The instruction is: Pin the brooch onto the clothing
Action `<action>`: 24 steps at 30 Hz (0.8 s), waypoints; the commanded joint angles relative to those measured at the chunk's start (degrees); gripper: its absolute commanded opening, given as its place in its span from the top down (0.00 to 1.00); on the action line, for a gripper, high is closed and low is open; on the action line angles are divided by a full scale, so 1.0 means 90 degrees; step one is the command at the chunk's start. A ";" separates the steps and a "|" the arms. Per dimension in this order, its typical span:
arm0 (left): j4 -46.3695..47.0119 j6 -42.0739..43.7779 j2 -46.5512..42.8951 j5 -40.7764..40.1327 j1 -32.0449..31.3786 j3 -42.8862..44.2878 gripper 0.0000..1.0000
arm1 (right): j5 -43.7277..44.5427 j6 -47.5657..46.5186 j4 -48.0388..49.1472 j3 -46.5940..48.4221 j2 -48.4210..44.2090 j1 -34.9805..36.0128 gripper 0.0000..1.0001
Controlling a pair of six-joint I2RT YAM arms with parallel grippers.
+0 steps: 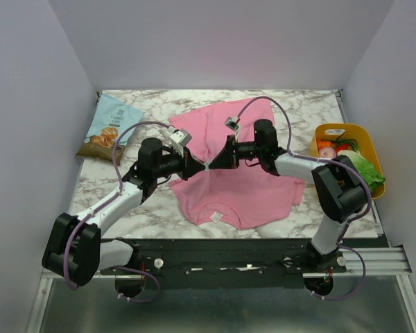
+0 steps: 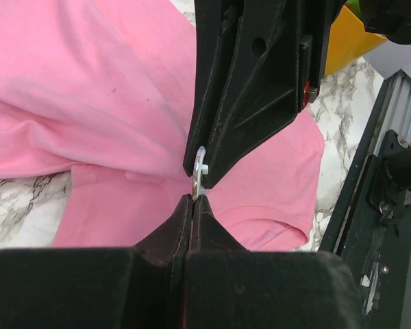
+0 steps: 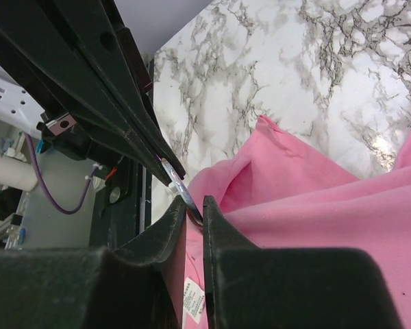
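The pink clothing [image 1: 253, 191] lies spread on the marble table, its white label [image 1: 215, 217] near the front hem. Above its left part the two grippers meet tip to tip. My left gripper [image 1: 199, 165] is shut on the small silvery brooch [image 1: 205, 166], which sticks out past its tips [image 2: 198, 173]. My right gripper [image 1: 211, 165] stands narrowly open, its fingers [image 2: 250, 96] on either side of the brooch's far edge. In the right wrist view the brooch [image 3: 180, 189] slants into the gap of my right gripper [image 3: 194, 205], with pink clothing [image 3: 315, 205] beneath.
A blue snack bag [image 1: 111, 127] lies at the table's back left. A yellow basket [image 1: 331, 127] of vegetables stands at the right edge. The black rail [image 1: 249, 260] with the arm bases runs along the near edge.
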 commanded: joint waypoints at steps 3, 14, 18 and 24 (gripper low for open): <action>0.0257 -0.0091 -0.0158 0.0238 -0.0093 -0.0019 1.00 | 0.0367 -0.0142 -0.0116 0.0161 0.0118 0.0099 0.85; -0.0046 -0.0013 -0.0577 -0.0718 -0.0084 -0.0272 1.00 | 0.0435 -0.0172 -0.0223 0.0161 0.0020 0.0099 0.80; -0.0163 -0.0013 -0.0792 -0.1060 -0.0084 -0.0360 1.00 | 0.0561 -0.0210 -0.0243 0.0074 -0.0116 0.0099 0.60; -0.0523 0.0085 -0.0881 -0.1548 -0.0084 -0.0341 1.00 | 0.0825 -0.0337 -0.0252 -0.0112 -0.0477 0.0099 0.41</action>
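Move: My left fingers still grip the brooch, its middle about 2 cm to their right and level with them. From my right hand the brooch lies roughly 2 cm left, its near edge between nearly shut fingertips. A lifted fold of the clothing meets the brooch about 3 cm right of my left hand and 2 cm lower; the white collar label lies some 17 cm back, 5 cm right and 9 cm below that hand. I spread my right fingers from nearly shut to about half open, letting go of the brooch's edge while that hand stays almost in place. With my left fingers keeping their pinch, I draw the brooch about 2 cm left, away from the right fingertips, turning the hand a little under 10 degrees counter-clockwise. ##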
